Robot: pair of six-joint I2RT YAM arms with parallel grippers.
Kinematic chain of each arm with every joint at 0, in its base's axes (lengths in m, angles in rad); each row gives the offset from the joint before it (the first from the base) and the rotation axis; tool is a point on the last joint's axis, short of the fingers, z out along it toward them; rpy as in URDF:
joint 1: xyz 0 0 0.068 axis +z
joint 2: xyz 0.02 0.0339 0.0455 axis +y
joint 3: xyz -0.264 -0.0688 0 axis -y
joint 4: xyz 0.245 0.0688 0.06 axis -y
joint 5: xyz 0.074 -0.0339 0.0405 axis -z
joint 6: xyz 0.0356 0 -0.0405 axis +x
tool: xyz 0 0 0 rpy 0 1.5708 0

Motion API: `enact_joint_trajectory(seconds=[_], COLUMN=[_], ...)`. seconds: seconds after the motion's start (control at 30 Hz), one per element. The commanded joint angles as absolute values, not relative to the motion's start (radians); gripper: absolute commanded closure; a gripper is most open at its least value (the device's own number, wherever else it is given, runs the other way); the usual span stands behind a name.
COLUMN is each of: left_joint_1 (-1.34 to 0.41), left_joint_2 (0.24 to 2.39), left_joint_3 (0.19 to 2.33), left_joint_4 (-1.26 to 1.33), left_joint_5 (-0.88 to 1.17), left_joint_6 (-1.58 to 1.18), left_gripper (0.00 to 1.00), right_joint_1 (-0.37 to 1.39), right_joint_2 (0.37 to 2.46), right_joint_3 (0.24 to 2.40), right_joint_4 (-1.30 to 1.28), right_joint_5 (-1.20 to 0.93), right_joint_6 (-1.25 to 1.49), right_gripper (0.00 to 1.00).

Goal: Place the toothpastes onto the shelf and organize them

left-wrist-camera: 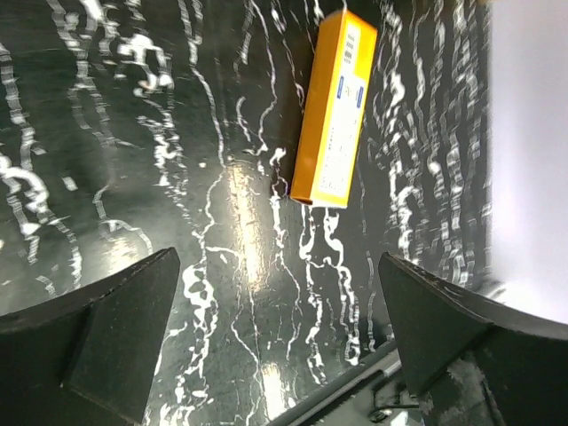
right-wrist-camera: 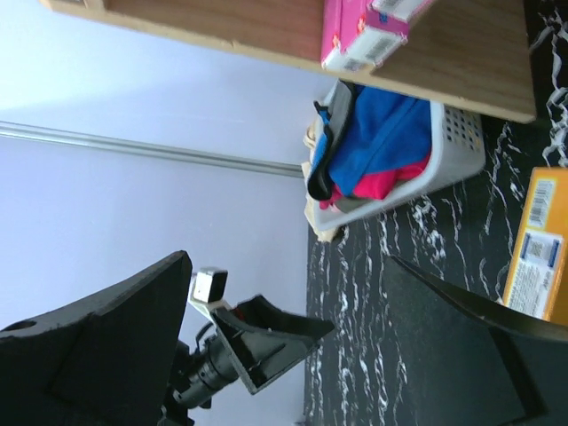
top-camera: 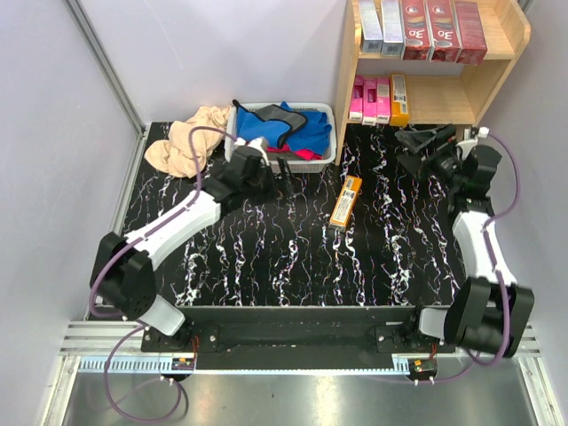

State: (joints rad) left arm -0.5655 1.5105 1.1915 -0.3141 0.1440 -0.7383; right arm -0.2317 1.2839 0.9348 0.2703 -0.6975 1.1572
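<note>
One orange-yellow toothpaste box point(top-camera: 346, 201) lies flat on the black marbled table, between the two arms. In the left wrist view this box point(left-wrist-camera: 335, 111) is ahead of my open, empty left gripper point(left-wrist-camera: 277, 266), well apart from it. My left gripper point(top-camera: 286, 176) is left of the box. My right gripper point(top-camera: 417, 149), open and empty, hovers just in front of the shelf point(top-camera: 501, 34). The shelf's top tier holds two silver-grey boxes point(top-camera: 382, 25) and three dark red ones point(top-camera: 441, 27). Its lower tier holds pink boxes point(top-camera: 370, 99) and an orange one point(top-camera: 399, 98).
A white basket point(top-camera: 327, 133) with blue and pink cloths stands left of the shelf. A beige cloth point(top-camera: 182, 142) lies at the table's back left corner. The right wrist view shows the basket point(right-wrist-camera: 453, 151), the shelf's left side panel and the left gripper point(right-wrist-camera: 257, 346).
</note>
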Motion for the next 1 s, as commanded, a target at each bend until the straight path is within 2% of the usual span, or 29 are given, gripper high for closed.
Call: enact_joint_trajectory(seconds=[0.0, 0.23, 0.47, 0.67, 0.97], left_joint_1=[-0.652, -0.739, -0.804, -0.836, -0.854], left_joint_2=[1.606, 1.771, 1.923, 2.049, 2.222], left_joint_3=[1.334, 1.46, 1.639, 1.773, 1.956], left_joint_4=[-0.359, -0.374, -0.41, -0.446, -0.492], left_joint_5=[0.005, -0.067, -0.106, -0.124, -0.118], left_joint_6=[-0.667, -0.641, -0.583, -0.555, -0.522], left_gripper=[0.01, 0.01, 0.01, 0.01, 0.01], right_joint_1=[-0.235, -0.235, -0.235, -0.235, -0.235], right_joint_2=[1.148, 0.967, 0.787, 0.715, 0.712], right_joint_3=[0.871, 0.682, 0.578, 0.561, 0.542], right_joint_4=[0.121, -0.026, -0.231, -0.336, -0.367], right_joint_5=[-0.667, -0.664, -0.643, -0.62, -0.621], right_joint_6=[1.037, 0.974, 0.893, 0.845, 0.819], right_gripper=[0.0, 0.0, 0.0, 0.0, 0.0])
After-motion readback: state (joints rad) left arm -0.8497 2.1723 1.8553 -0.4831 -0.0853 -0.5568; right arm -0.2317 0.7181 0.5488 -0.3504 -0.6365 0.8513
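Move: The last orange toothpaste box on the table lies about 17 cm to the left hand's right, 3 cm farther out and some 17 cm below. The basket of cloths is straight ahead of this hand, about 20 cm out and 13 cm lower, and the shelf's near left foot stands some 10 cm beyond the box. From the right hand, that box is about 16 cm to the left, 3 cm nearer the base and 29 cm down. The left hand, empty and wide open, sweeps about 15 cm to the right across the front of the basket while sinking some 8 cm and easing slightly forward, rolling its left side up and swinging a little clockwise, so that its fingers come to straddle the line of the orange box from above without reaching it. Meanwhile the right hand, also open and empty, backs away from the shelf by about 15 cm and drops nearly as far, its fingers tipping down on the way. ##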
